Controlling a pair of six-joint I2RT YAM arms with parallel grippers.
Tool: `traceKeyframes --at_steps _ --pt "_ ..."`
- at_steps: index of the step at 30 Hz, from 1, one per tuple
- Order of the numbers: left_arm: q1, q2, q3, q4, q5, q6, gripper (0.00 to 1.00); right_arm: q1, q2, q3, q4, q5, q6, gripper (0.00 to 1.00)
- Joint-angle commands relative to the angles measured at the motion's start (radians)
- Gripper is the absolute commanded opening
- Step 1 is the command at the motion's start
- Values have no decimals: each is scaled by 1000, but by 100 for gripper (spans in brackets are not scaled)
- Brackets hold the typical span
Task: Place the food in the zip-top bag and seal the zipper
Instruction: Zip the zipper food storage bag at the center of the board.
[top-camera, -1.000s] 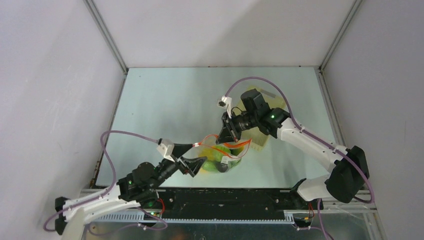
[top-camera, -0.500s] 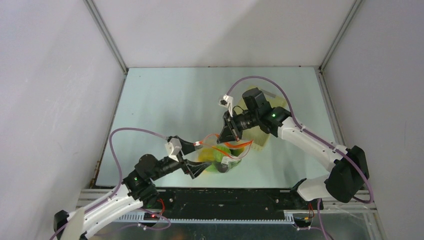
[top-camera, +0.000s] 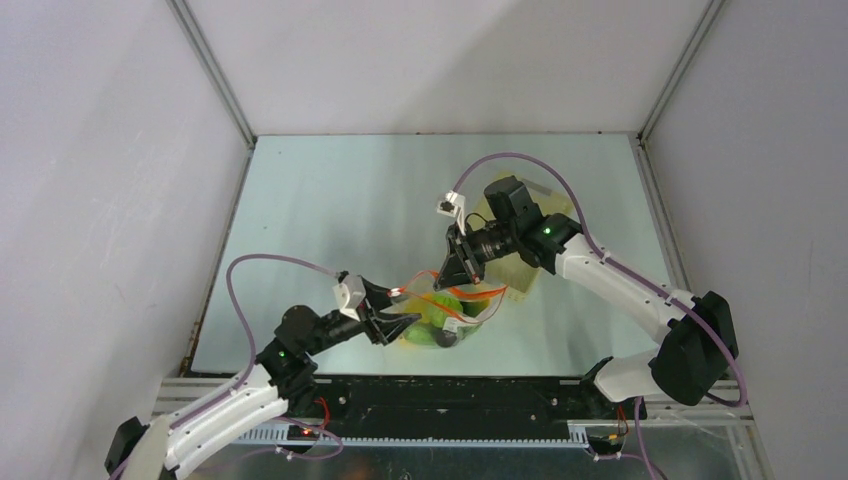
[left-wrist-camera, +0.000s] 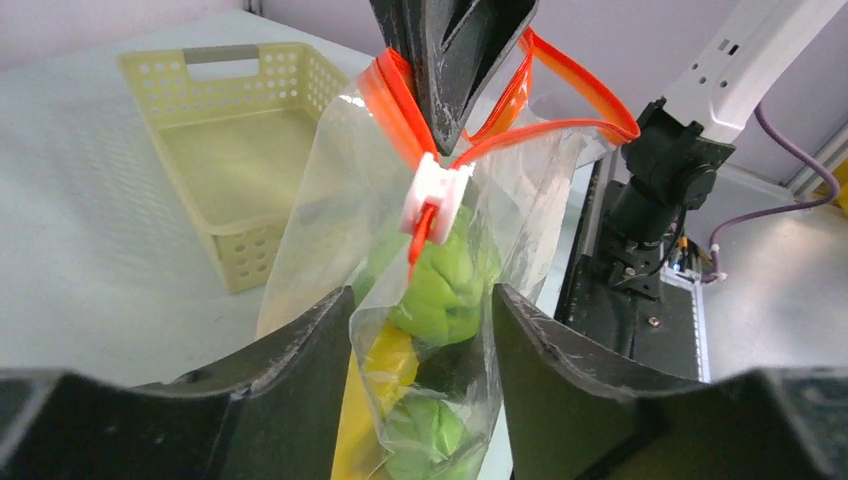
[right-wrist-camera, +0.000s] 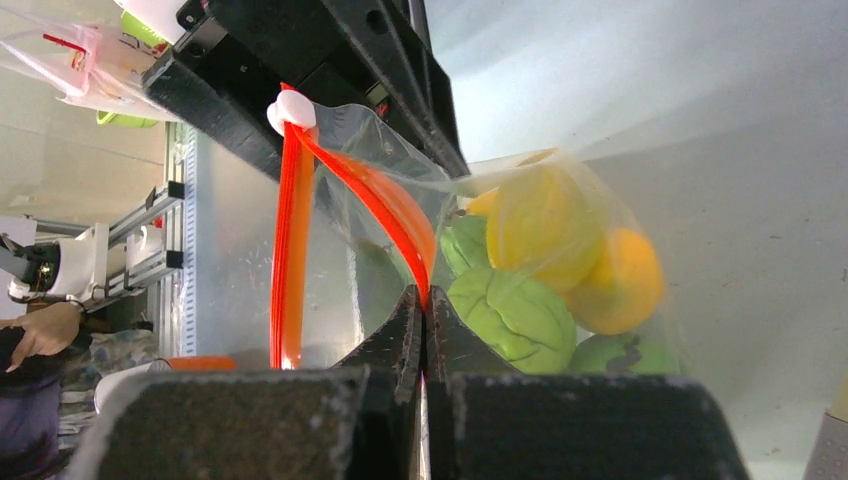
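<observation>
The clear zip-top bag (top-camera: 440, 325) rests on the table, with green (left-wrist-camera: 450, 285) and yellow food (left-wrist-camera: 395, 360) inside it. In the right wrist view, green (right-wrist-camera: 515, 315), yellow (right-wrist-camera: 540, 225) and orange pieces (right-wrist-camera: 620, 280) show through the plastic. My right gripper (top-camera: 455, 272) is shut on the red-orange zipper (right-wrist-camera: 425, 285) at the bag's mouth and holds it up. The mouth gapes, and the white slider (left-wrist-camera: 437, 190) sits at the end near my left arm. My left gripper (left-wrist-camera: 420, 325) is open and straddles the bag's side below the slider, fingers (left-wrist-camera: 300, 345) close to the plastic.
An empty pale yellow lattice basket (left-wrist-camera: 230, 150) stands on the table just behind the bag, partly under my right arm (top-camera: 600, 275) in the top view. The black rail (top-camera: 450, 395) of the arm bases runs along the near edge, close to the bag.
My left gripper has pushed forward to the bag's near end and its jaws have narrowed around it. The right gripper has kept its hold and barely moved.
</observation>
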Motion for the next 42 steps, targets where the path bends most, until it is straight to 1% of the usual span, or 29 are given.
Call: traceKeyframes --at_steps 1,2,3,7,9,12,13,14,15,17,20,22,23,24,25,27,29,33,36,39,42 --pt "22 18 10 104 72 8 52 -5 2 43 -9 -21 -11 0" --pt "23 20 13 98 76 11 50 -5 4 43 -8 -18 -10 0" --pt "23 24 17 95 84 14 45 -5 4 43 -9 -15 -7 0" --pt "25 34 25 88 109 19 35 -6 3 43 -18 -11 -5 0" --pt "24 33 33 87 127 19 32 -7 3 43 -23 -5 -7 0" --pt "24 29 59 39 136 17 30 -8 2 44 -26 7 -9 0" --pt "24 26 76 24 136 16 28 -8 4 44 -25 13 -8 0" --pt "24 24 84 -5 142 17 23 -9 4 43 -25 14 -6 0" --pt "24 22 95 -15 147 21 9 -10 4 43 -25 16 -4 0" --pt "25 16 110 -40 155 21 1 -12 4 43 -24 24 -3 1" --pt "25 4 130 -83 164 17 0 -13 -12 43 -26 61 -9 6" --pt "24 -10 151 -118 162 2 0 -13 -31 43 -26 108 -18 16" --pt "24 -13 166 -144 157 -1 0 -14 -39 43 -21 121 -19 23" --pt "23 -21 173 -157 153 -8 0 -14 -58 43 -17 152 -17 26" --pt "23 -23 187 -181 146 -11 0 -16 -71 43 -8 166 -16 34" --pt "23 -31 204 -208 140 -21 0 -18 -98 43 6 189 -12 46" --pt "22 -35 223 -223 142 -28 0 -19 -131 43 18 195 -11 53" --pt "20 -30 251 -230 175 -21 0 -5 -194 44 57 177 -24 60" --pt "19 -8 269 -243 205 13 0 23 -233 43 96 162 -39 62" --pt "17 15 291 -283 260 49 0 86 -245 47 125 171 -78 65" --pt "13 30 311 -311 305 106 0 155 -215 85 104 169 -115 66"
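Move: The left hand's open fingers straddle the bag corner, its middle about 1 cm ahead and 1 cm right; the white slider is some 3 cm above that hand, 2 cm ahead and 1 cm left. From the right hand, which still pinches the orange rim, the slider is roughly 10 cm left, 2 cm back and 2 cm lower. The bagged food lies about 13 cm below the right hand, 4 cm back and 1 cm left. Left pinches bag corner below slider, lifting 4 cm and back; right opens, frees the rim, rises 8 cm. ##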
